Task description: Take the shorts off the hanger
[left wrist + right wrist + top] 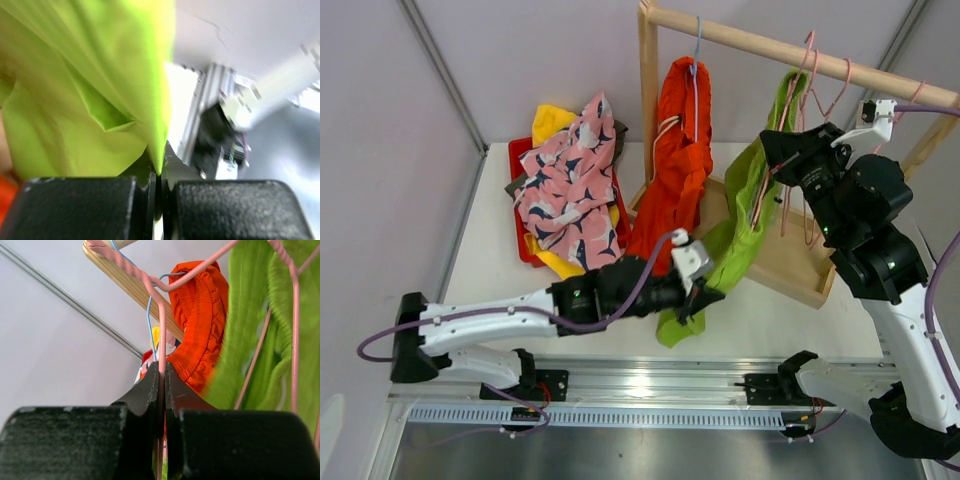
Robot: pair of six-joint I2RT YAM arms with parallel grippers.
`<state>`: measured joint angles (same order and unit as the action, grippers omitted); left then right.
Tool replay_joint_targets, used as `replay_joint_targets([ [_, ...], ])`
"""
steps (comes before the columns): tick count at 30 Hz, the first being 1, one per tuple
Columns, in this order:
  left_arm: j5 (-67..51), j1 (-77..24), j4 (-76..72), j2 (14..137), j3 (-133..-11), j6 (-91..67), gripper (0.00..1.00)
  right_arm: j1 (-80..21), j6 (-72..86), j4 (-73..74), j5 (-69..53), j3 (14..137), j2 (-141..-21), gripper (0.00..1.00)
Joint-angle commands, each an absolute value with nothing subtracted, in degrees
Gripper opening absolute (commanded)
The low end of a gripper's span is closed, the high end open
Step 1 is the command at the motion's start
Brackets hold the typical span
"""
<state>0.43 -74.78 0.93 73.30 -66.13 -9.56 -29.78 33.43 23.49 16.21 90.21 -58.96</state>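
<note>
Lime green shorts (745, 215) hang stretched from a pink wire hanger (790, 130) on the wooden rail (790, 50) down toward the table's front. My left gripper (698, 295) is shut on their lower hem (159, 155). My right gripper (775, 150) is shut on the pink hanger's wire (161, 340), with green fabric (245, 320) beside it. Orange shorts (678, 160) hang on a blue hanger (697, 60) on the same rail and also show in the right wrist view (200, 320). Pink patterned shorts (570, 185) lie on yellow shorts (552, 120) and dark olive shorts (516, 185).
The pile rests in a red tray (523, 150) at the back left. The rack stands on a wooden base (800, 265) with an upright post (648, 95). More empty pink hangers (835, 85) hang on the rail. A metal rail (650, 375) runs along the near edge.
</note>
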Motion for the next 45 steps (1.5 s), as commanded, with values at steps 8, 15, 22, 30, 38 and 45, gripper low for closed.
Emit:
replay_joint_targets([
  [8,11.8,-86.3,1.8,59.9,-46.3,-17.7,0.0,-29.5,31.6,18.6,20.3,96.2,-57.6,0.0],
  [15,18.9,-78.6,6.7,71.7,-63.4,-9.9,0.0,-29.5,41.1,24.9,14.9,90.0,-53.2,0.0],
  [22,19.9,-61.6,15.8,87.3,-89.3,-6.6,0.0,-29.6,47.8,34.9,9.7,86.9,-48.2,0.0],
  [30,13.8,-55.0,20.1,94.8,-89.2,-8.6,0.0,-29.6,45.4,34.8,10.6,92.0,-50.5,0.0],
  [38,28.8,-73.6,26.0,68.4,-67.0,-13.2,0.0,-29.4,36.9,27.9,13.9,99.7,-62.7,0.0],
  [45,48.1,-78.8,48.6,50.0,-69.6,-17.1,0.0,-26.7,34.7,21.8,14.6,100.4,-70.1,0.0],
])
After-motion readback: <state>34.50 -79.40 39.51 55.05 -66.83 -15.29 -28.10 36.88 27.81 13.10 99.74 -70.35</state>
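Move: The left gripper already pinches the lower end of the green shorts. The clothes pile in the red bin, where they are to go, lies about 32 cm ahead, 31 cm to its left and 25 cm below. The hanging orange shorts are roughly 22 cm ahead and 4 cm left, at hand height; the wooden tray is some 25 cm ahead, 25 cm right and 30 cm down. From the right gripper, holding the pink hanger, the green shorts' middle lies about 8 cm back, 4 cm left and 10 cm below. Keep both grippers shut. Tug the green shorts back, left and down from the pink hanger with the left hand, swing it forward about 27 cm while rising and turning counter-clockwise some 35 degrees, then sweep it back about 20 cm, dipping, and finally left and up. Draw the right hand's hanger back about 7 cm, then forward some 12 cm. ##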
